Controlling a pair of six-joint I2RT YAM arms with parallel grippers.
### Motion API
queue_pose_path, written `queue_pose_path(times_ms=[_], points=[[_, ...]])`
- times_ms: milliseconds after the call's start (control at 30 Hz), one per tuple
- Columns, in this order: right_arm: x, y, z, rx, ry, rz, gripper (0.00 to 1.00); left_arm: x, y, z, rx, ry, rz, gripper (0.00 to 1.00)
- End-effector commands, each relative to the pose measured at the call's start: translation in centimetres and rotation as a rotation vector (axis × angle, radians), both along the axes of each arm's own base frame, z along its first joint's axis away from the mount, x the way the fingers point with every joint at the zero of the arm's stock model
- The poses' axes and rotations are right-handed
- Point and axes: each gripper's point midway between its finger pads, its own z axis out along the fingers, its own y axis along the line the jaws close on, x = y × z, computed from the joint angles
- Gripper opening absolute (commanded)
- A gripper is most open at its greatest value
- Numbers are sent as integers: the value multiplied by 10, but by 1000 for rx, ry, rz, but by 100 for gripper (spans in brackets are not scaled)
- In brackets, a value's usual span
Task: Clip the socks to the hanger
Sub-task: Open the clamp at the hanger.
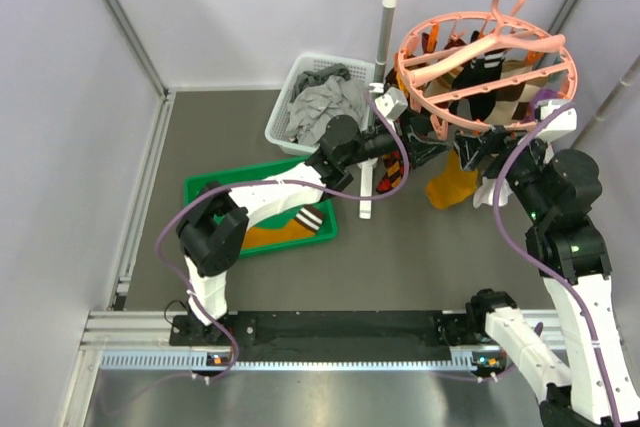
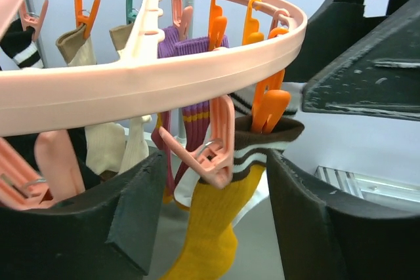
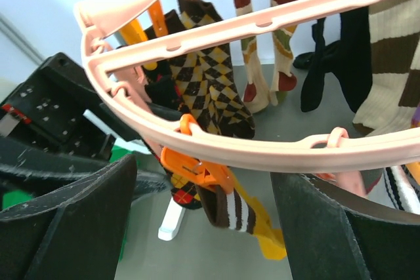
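Note:
The salmon-pink ring hanger [image 1: 487,59] hangs from the white rail, with several socks clipped round its rim. A mustard sock [image 2: 211,231] with a brown, white-striped cuff hangs from an orange clip [image 2: 268,107] on the rim; a pink clip [image 2: 211,143] dangles just in front of it. My left gripper [image 2: 216,185] is open, its fingers on either side of that sock below the rim. My right gripper [image 3: 205,191] is open too, under the rim from the other side, with the same orange clip [image 3: 195,167] and striped cuff [image 3: 237,211] between its fingers. Another mustard sock [image 1: 277,233] lies in the green tray.
The green tray [image 1: 205,187] sits on the floor at the left. A white basket [image 1: 292,87] of grey garments stands behind it. The white rail stand's post [image 1: 382,37] rises beside the hanger, its foot [image 1: 366,209] near the tray. Argyle socks [image 3: 211,86] hang close by.

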Motion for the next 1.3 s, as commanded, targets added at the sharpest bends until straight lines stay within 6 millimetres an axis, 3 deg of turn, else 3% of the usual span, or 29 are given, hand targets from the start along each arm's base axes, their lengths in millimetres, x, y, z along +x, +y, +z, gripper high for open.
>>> queue_pose_path(times_ms=[0,100,333,667,767,900,1133,1267], points=[[-16,11,31,-16,-81,79,81,-8,2,35,-86,-58,-26,61],[-23,15,35,-37,-80,115,81,-10,2,35,-88,-54,-28,51],[-39,33,48,-65,-86,246,81,-15,2,33,-81,-43,-14,39],[-48,61,40,-60,-2,433,76,-15,4,26,-16,-63,154,15],[-45,65,38,-40,17,448,73,-15,3,23,16,-88,225,12],[-34,61,28,-17,72,402,60,-20,-2,21,46,-109,277,11],[-15,44,11,51,102,250,50,-29,-15,14,77,-103,342,11],[-8,27,19,86,49,134,44,-29,-19,10,89,-107,393,11]])
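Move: The empty pink clip on the hanger's rim is already between the open left fingers, about 1 cm to the right of that hand's point and a touch above. From the left hand, a second pink clip hangs some 4 cm ahead and 3 cm left, and the orange clip with the yellow sock about 7 cm right and 1 cm back. From the right hand, the empty clip is roughly 7 cm left and 3 cm ahead, slightly higher. Shut the left gripper on the lower end of the pink clip, then keep the pinch while easing it back, right and down a couple of centimetres, turning about 20 degrees counter-clockwise. Back the right gripper off about 4 cm, rising and swinging left, then bring it down and forward beside the held clip, tipping down slightly and closing roughly halfway. ##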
